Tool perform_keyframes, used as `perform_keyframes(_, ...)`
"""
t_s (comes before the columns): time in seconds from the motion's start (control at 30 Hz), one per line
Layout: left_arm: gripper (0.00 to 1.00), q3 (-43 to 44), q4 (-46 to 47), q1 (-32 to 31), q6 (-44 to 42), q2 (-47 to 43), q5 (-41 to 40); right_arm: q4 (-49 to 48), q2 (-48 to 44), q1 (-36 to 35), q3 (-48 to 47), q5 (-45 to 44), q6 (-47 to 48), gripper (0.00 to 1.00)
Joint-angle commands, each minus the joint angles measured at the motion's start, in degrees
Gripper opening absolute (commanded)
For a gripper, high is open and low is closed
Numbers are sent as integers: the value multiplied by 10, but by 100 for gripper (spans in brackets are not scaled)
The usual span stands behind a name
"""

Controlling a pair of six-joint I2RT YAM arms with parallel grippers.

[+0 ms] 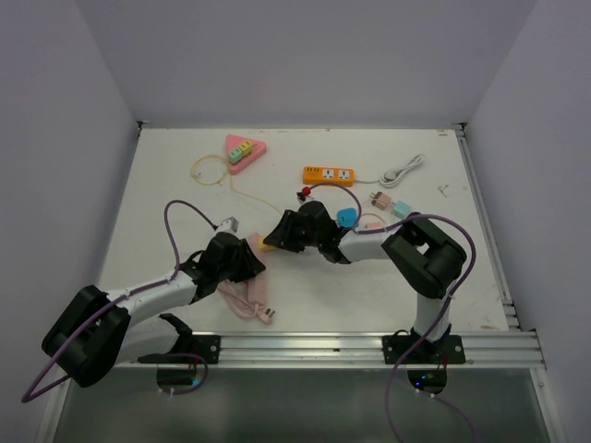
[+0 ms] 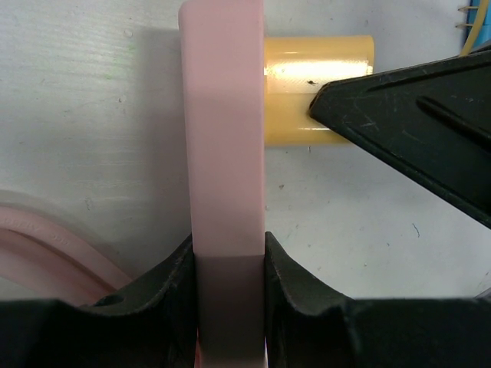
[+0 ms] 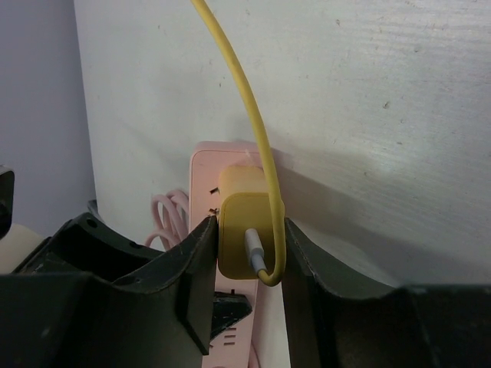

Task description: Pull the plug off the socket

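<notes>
In the left wrist view a pink socket strip (image 2: 222,153) stands on edge, and my left gripper (image 2: 228,268) is shut on its near end. A yellow plug (image 2: 307,69) sticks out of the strip's right face. One dark finger of the right gripper (image 2: 414,130) touches that plug. The right wrist view shows the yellow plug (image 3: 245,230) seated in the pink socket strip (image 3: 205,165), with my right gripper (image 3: 247,253) shut on its two sides. A yellow cable (image 3: 238,84) loops up from the plug. From above, both grippers (image 1: 247,260) (image 1: 279,235) meet at mid-table.
The strip's pink cord (image 1: 245,300) lies coiled near the left arm. Farther back are an orange power strip (image 1: 330,173), a pink triangular socket block (image 1: 244,152), a white cable (image 1: 404,171), a blue plug (image 1: 347,217) and small adapters (image 1: 388,203).
</notes>
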State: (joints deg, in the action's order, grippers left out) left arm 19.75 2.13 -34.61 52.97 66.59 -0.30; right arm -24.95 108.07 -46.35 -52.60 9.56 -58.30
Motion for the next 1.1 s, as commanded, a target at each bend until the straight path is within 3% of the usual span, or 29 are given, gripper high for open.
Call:
perform_keyframes(0.0, 0, -9, 3, -2, 4, -4, -9, -27, -35, -4, 7, -4, 6, 5)
perform_keyframes(0.07, 0, -8, -9, -1, 8, -1, -15, -22, -43, -2, 13, -10, 12, 0)
perform_keyframes(0.57, 0, 17, -132, 8, 53, 30, -81, -19, -139, 30, 63, -39, 34, 0)
perform_keyframes(1.07, 0, 33, -163, 8, 73, 61, -103, -51, -187, 79, 118, -31, 7, 0)
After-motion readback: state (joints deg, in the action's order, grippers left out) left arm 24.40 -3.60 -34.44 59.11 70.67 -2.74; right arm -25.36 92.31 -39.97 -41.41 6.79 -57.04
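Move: The yellow plug is already between the right fingers, about 1 cm left of the right hand point and still in the pink socket strip; the strip's middle lies some 5 cm back and 3 cm left of that hand. The blue plug is about 20 cm to its right and 7 cm farther out, the orange socket strip roughly 19 cm ahead and 17 cm right. From the left hand, gripping the pink strip, the yellow plug is about 6 cm ahead and 4 cm right. Keeping its pinch on the yellow plug, the right hand draws it off the pink strip's face, pulling right about 7 cm and rising some 4 cm, slowly at first and fast at the end, with a slight clockwise turn. The left fingers hold the strip, are drawn some 2.5 cm right and a little up, then swing back left and down almost to where they began. ##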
